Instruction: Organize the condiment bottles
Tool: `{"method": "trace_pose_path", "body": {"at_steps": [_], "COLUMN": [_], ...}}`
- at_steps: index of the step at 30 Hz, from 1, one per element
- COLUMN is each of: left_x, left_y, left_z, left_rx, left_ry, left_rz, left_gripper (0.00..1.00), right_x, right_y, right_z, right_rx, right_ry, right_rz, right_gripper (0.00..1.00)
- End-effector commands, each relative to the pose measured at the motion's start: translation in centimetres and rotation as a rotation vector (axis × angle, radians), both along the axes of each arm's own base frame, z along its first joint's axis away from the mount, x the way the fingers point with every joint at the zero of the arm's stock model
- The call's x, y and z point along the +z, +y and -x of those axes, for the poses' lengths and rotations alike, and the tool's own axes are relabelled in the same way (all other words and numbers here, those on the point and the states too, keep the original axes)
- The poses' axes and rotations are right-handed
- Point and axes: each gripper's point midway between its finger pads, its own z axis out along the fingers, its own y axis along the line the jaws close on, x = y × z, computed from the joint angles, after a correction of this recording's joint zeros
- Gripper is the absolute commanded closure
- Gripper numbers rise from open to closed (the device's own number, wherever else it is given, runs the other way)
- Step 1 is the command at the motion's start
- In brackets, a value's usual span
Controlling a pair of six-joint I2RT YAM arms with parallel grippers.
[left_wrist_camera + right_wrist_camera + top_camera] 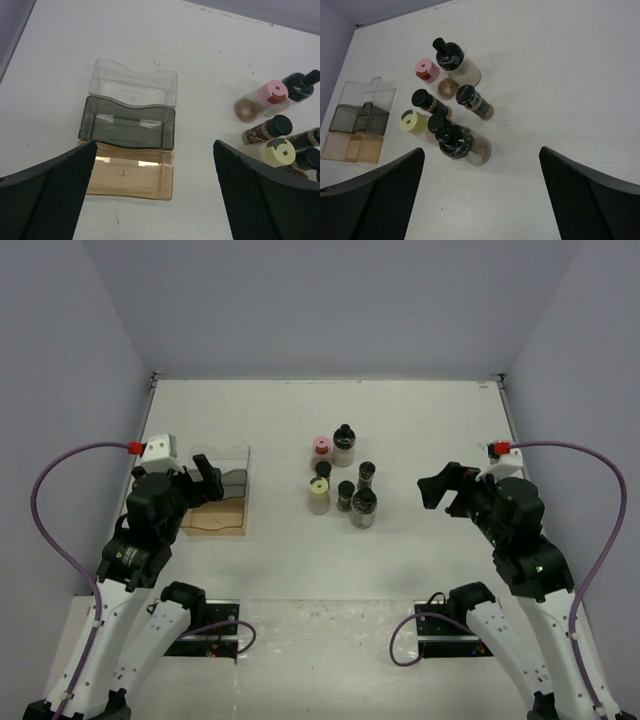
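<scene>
Several small condiment bottles stand clustered mid-table. Among them are a pink-lidded one [321,446], a cream-yellow one [319,495] and clear black-capped ones such as a larger bottle [363,508]. In the right wrist view the pink lid [427,70], the yellow lid [413,121] and the larger black-capped bottle [456,142] show ahead of the fingers. My right gripper [438,490] [481,150] is open and empty, right of the cluster. My left gripper [205,478] [155,147] is open and empty above the rack. The pink lid [272,92] and the yellow lid [277,152] show at its right.
A three-step rack [222,498] lies left of the bottles, with clear, smoky grey and amber compartments [127,130], all empty. Grey walls close in the table on the left, back and right.
</scene>
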Motion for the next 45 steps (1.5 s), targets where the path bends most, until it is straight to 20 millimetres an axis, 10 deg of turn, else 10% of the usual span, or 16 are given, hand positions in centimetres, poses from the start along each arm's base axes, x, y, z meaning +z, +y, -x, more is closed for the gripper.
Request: {"method": "trace_pose_path", "body": {"at_steps": [1,17,29,45], "left_x": [1.1,0.8,-0.1,-0.3], "left_y": [0.4,0.7,0.6,0.4], "left_z": [-0.2,-0.2,-0.9,-1.0], "left_rx": [0.028,0.044,0.036,0.023], "left_ry": [-0.043,-0.035,0.004,0.009], "left_rz": [0.012,0.008,0.002,0.002], "left_gripper": [0.00,0.00,0.00,0.00], "right_x": [0.9,3.8,-5.9,-16.2], "right_y": [-0.1,5.2,10.8,14.2], "right_z": [0.0,0.0,-3.5,-5.6], "right_rx": [-0.017,0.240,0.240,0.337], "right_ry": [-0.002,-0.048,0.278,0.468], "right_rz": [-0.011,-0.168,0.326,0.482], "right_gripper": [0.01,0.01,0.04,0.25]}}
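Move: The tall black-nozzled bottle, nearest the robot in the group, stands about 13 cm to the right hand's left, 6 cm ahead and some 20 cm below. From that bottle, a small black-capped jar is 3 cm farther out and 4 cm left, the yellow-capped bottle 3 cm out and 9 cm left, and another dark jar 8 cm straight beyond. From the left hand the nozzled bottle lies roughly 28 cm right, 4 cm ahead and 18 cm below. The right hand lifts a couple of centimetres as it starts sweeping about 13 cm left towards the tall nozzled bottle, then plunges to end some 16 cm lower and 5 cm farther forward, the forward part coming mostly with the descent. On the way down the fingers tip from nearly level to steeply downward, by some 35 degrees, and draw in from wide open to about three quarters, ending on either side of the bottle's black cap, though whether they touch it can't be seen. ##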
